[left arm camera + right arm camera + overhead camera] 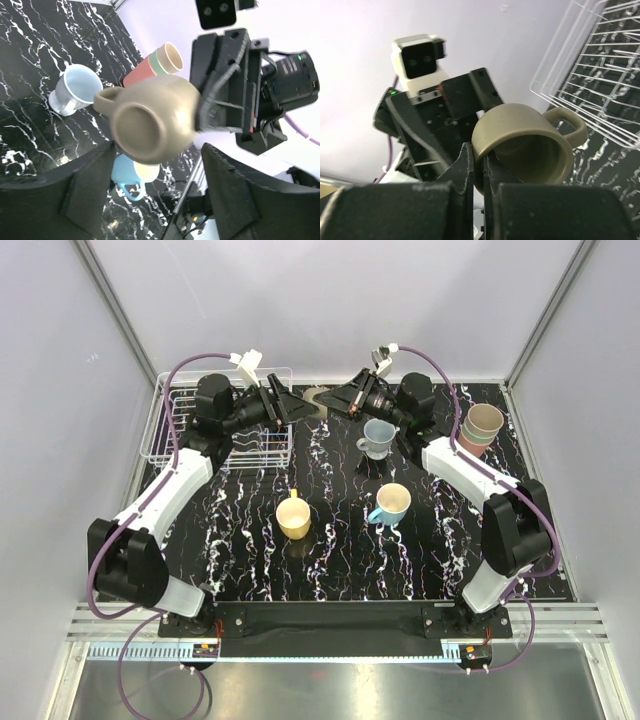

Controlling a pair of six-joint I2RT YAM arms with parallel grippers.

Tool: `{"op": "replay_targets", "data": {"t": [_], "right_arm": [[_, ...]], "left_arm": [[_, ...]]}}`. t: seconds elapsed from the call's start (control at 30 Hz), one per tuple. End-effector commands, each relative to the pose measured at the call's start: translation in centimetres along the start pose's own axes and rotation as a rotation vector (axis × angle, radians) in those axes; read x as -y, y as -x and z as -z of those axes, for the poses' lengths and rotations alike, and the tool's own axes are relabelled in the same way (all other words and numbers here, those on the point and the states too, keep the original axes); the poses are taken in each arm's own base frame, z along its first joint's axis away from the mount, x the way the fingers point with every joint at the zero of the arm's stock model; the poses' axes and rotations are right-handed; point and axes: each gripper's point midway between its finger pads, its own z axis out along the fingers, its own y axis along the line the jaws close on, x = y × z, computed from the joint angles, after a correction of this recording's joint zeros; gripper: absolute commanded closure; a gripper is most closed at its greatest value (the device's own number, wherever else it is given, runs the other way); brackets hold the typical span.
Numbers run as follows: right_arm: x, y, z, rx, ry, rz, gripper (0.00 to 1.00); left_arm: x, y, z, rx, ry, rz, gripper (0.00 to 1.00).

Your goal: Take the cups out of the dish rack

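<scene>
A grey-brown mug (318,399) hangs in the air between both arms, just right of the white wire dish rack (172,430). My right gripper (479,155) is shut on the mug's (520,135) rim, one finger inside and one outside. My left gripper (159,150) is open, its fingers spread wide on either side of the mug's (155,117) base; I see no contact. On the table stand a yellow mug (294,517), a cyan mug (391,504) with a cream inside and a pale blue mug (379,437). Stacked tumblers (481,428) stand at the right.
The rack (600,75) stands at the table's back left corner, close to the left wall. The two wrists nearly meet at the back centre, near the rear wall. The loose mugs stand in the middle of the black marbled mat (250,560).
</scene>
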Motion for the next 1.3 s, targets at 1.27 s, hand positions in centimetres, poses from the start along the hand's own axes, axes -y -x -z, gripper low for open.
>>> {"op": "replay_targets", "data": {"t": [1.27], "right_arm": [[19.4,-10.8,6.0,-0.488,-1.120,0.394,1.00]], "left_arm": [[-2.8,2.3,14.4,0.255,0.675,-0.356,0.01]]}}
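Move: The grey-brown cup is already in the right fingers; the open table it is carried to lies about 30 cm below that hand, 4 cm back and 3 cm right. The yellow cup is some 10 cm back, 7 cm left, the blue cup 8 cm back, 14 cm right, the pale mug 12 cm ahead, 13 cm right, all about 30 cm lower. From the left hand the navy cup is roughly 20 cm ahead, 10 cm left, 27 cm down. The grey-brown cup is carried down by the right hand, which keeps its pinch and sinks about 24 cm, slowly then faster, towards the table between the yellow and blue cups, while its fingers swing from pointing left to pointing nearly straight down. The left hand, its fingers spreading fully, withdraws left and a little back, swinging some 30 degrees counter-clockwise and tipping its fingers downward. ##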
